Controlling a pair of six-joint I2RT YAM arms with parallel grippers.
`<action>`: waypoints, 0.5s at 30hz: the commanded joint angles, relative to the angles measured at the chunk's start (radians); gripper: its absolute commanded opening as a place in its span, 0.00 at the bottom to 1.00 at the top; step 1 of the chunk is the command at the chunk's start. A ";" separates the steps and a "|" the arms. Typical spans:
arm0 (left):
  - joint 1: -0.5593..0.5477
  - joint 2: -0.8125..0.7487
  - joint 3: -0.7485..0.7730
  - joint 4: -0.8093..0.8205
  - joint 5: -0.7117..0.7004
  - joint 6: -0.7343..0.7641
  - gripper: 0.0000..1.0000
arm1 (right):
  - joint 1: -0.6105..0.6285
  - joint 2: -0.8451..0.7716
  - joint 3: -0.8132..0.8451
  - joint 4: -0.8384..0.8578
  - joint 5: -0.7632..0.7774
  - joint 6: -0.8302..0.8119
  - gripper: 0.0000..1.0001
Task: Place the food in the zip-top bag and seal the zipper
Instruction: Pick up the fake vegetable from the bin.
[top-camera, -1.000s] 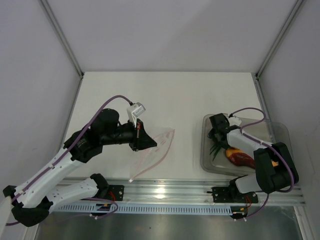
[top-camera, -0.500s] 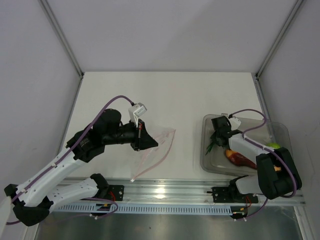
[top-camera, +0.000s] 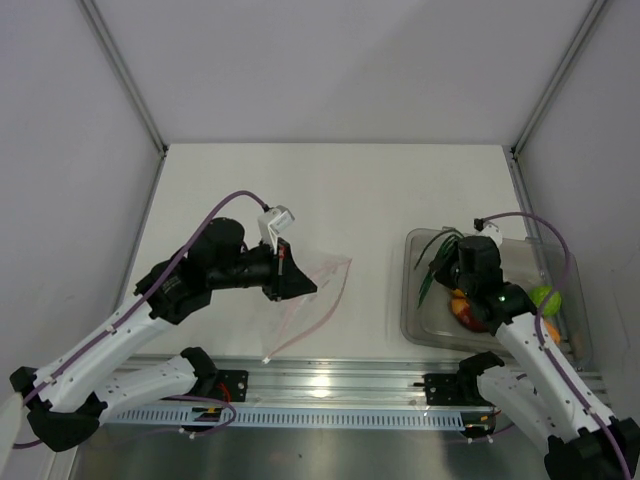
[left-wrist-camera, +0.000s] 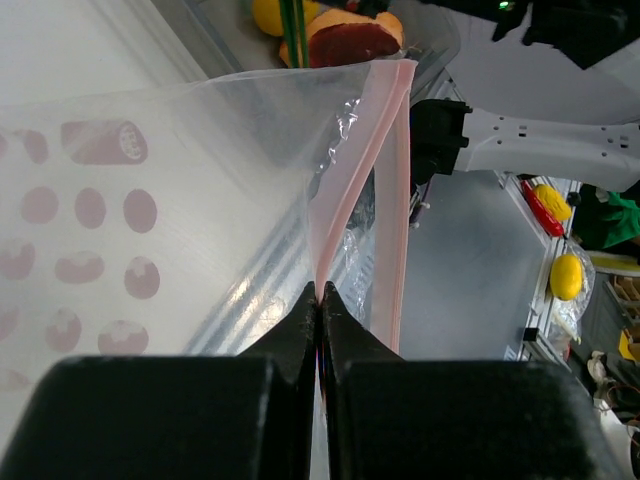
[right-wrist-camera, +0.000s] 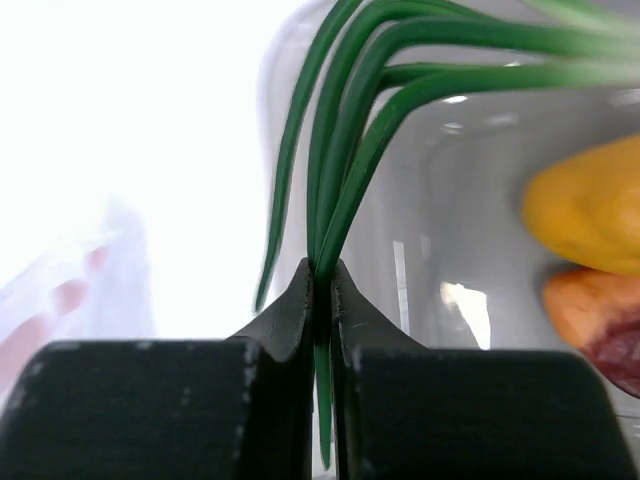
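The zip-top bag hangs from my left gripper above the white table left of centre. My left gripper is shut on the zipper, the pink strip along the bag's mouth, and holds the mouth parted. My right gripper hangs over the clear tray, shut on the long green leaves of the spring onions, which fan out beyond the fingertips. In the tray lie the reddish-brown slice, a yellow-orange fruit and a green fruit.
The rigid clear tray sits at the right, close to the table's front edge. An aluminium rail runs along the near edge, with both arm bases on it. White walls enclose the table on the left, the back and the right.
My right gripper has shut on the spring onions and lifted them off the tray floor. The left gripper still holds the zipper.
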 joint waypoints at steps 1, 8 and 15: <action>-0.003 0.006 -0.004 0.043 -0.010 -0.015 0.00 | -0.003 -0.058 0.089 -0.064 -0.149 -0.095 0.00; -0.005 0.006 0.001 0.048 -0.012 -0.019 0.01 | -0.003 -0.124 0.182 -0.081 -0.482 -0.083 0.00; -0.003 0.017 0.004 0.043 -0.019 -0.015 0.01 | 0.000 -0.183 0.239 0.029 -0.873 0.011 0.00</action>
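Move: The mouth of the zip-top bag, where the green onions in my right hand are to go, hangs roughly 24 cm to that hand's left, 10 cm back and 8 cm higher. The bin's left rim is some 6 cm left, 3 cm back and 8 cm below; the lemon is about 9 cm right, 4 cm back and 11 cm below. From my left hand, the bag's mouth is some 3 cm right, 2 cm back and 5 cm below. With my right fingers still shut on the green onions, I swing them up some 11 cm and about as briskly left, drawing back a little too, away from the lemon and over the bin's left rim towards the bag. The wrist turns counter-clockwise some 30 degrees and rolls its left side up. My left hand stays put, keeping its pinch on the bag's zipper edge. ##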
